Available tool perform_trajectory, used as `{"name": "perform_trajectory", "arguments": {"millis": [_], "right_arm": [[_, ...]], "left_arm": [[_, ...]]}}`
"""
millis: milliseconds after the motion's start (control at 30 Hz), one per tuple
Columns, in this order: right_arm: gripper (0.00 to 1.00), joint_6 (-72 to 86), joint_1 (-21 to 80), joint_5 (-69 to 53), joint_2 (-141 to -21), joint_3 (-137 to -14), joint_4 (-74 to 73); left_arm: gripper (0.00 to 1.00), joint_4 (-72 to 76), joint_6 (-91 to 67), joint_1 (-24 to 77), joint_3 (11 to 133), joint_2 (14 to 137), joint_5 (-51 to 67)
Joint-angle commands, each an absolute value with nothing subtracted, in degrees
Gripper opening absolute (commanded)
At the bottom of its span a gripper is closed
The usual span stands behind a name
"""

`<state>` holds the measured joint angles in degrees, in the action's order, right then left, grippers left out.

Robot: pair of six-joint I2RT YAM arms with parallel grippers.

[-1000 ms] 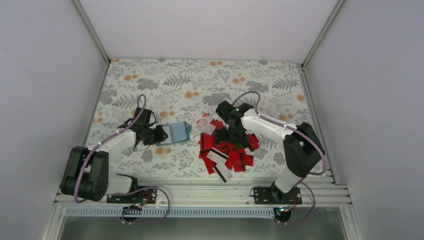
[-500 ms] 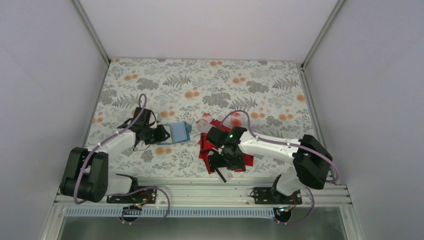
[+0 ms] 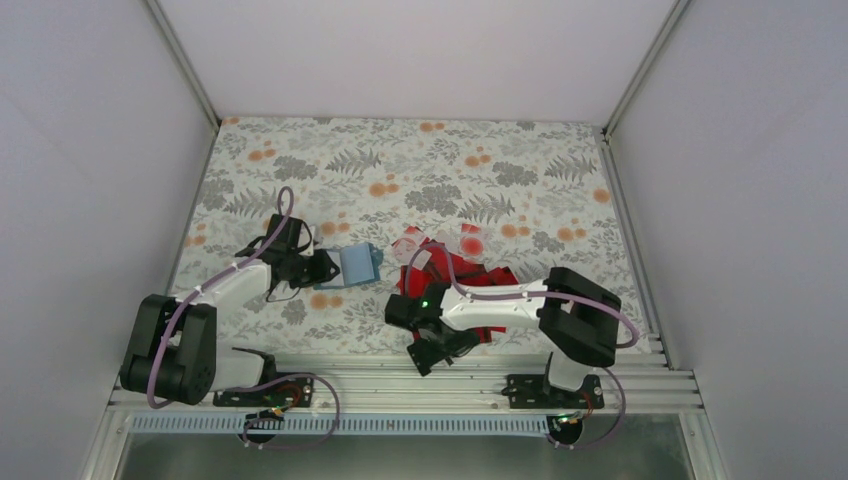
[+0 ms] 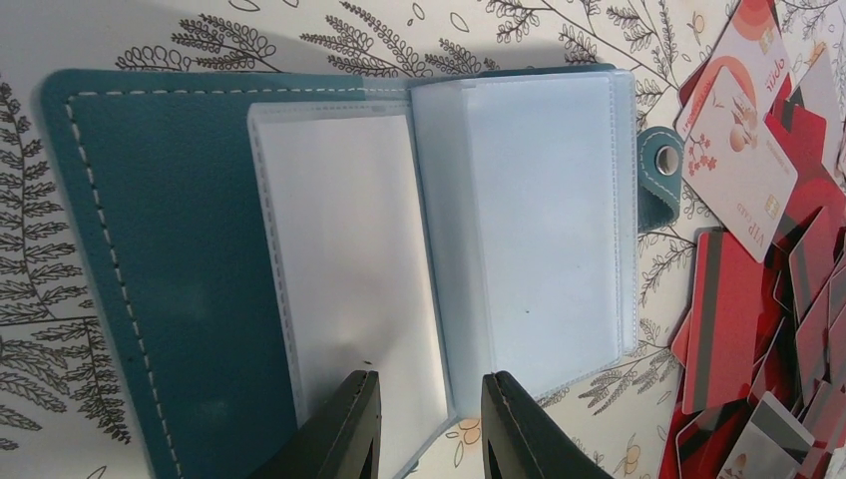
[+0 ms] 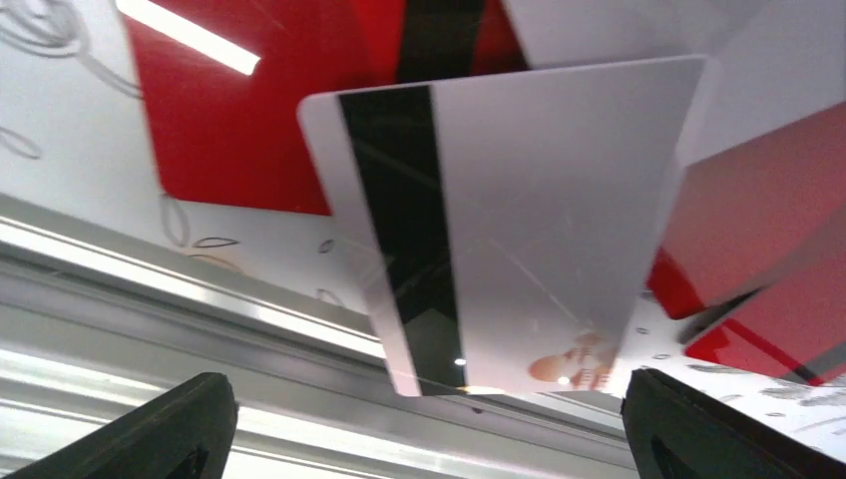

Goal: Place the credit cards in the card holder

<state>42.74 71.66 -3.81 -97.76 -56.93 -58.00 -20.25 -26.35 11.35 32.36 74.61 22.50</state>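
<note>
The teal card holder [image 3: 358, 263] lies open on the floral cloth, its clear pockets [image 4: 539, 220] facing up. My left gripper [image 4: 431, 424] stands narrowly open at the holder's near edge. Its fingertips [image 4: 354, 399] straddle the fold of the pockets, and nothing is visibly clamped. The credit cards [image 3: 455, 275] lie in a red heap right of the holder, with some white faces [image 4: 743, 150] among them. My right gripper [image 3: 430, 345] is wide open at the heap's near-left corner. A white card with a black stripe [image 5: 539, 220] lies just ahead of it and reaches the table edge.
An aluminium rail [image 3: 400, 385] runs along the near table edge, directly under the right gripper [image 5: 429, 439]. White enclosure walls [image 3: 100, 150] stand on the left, right and back. The floral cloth [image 3: 420, 160] stretches behind the heap.
The right arm has swung from the far side of the heap down to its near-left corner by the rail, staying open. The left arm and the card holder have not moved.
</note>
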Motion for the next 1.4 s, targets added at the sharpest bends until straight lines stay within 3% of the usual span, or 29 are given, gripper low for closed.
{"name": "perform_trajectory", "arguments": {"millis": [0,433,633,1167,1367], "right_arm": [[0.98,42.58,72.31,4.55,-97.52,-57.14,-61.33],[0.91,40.04,71.7,4.76,-97.8,-53.69,-54.71],[0.84,38.51,70.69,6.05,-98.21,-52.83,-53.44],[0.53,34.35,70.31,5.37,-99.83,-51.36,-50.63],[0.52,34.54,70.27,5.74,-98.83,-52.76,-50.72]], "left_arm": [[0.27,-20.03,-26.21,11.02,32.23,73.16,21.17],[0.27,-20.95,-26.9,10.99,32.77,73.19,19.48],[0.27,-21.39,-27.34,11.04,33.05,73.38,19.01],[0.27,-21.43,-28.57,11.01,33.16,74.11,18.06],[0.27,-21.87,-28.74,10.99,33.48,74.02,18.07]]}}
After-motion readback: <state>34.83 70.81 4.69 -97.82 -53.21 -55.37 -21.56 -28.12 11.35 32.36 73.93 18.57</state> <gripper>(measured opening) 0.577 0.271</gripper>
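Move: The white card with the black stripe, nearest the table's front edge, has its middle about 2 cm ahead and 2 cm to the right of the right hand, roughly 1 cm below it. A red card lies some 5 cm ahead and 4 cm left of that hand, another striped white card about 9 cm straight ahead, and red cards about 6 cm ahead and 8 cm right. From the left hand the aimed-at card lies about 16 cm back, 24 cm right and 4 cm below. The right hand eases about 3 cm forward and to its right over the front white card while sinking some 1.5 cm, its downward fingertips tilting slightly forward and the hand turning about 8 degrees counter-clockwise. Its wide-open fingers close to a little over half their opening, low over the table, until they come to pinch the card by its two long edges, then stay there with the closing effort rising. ##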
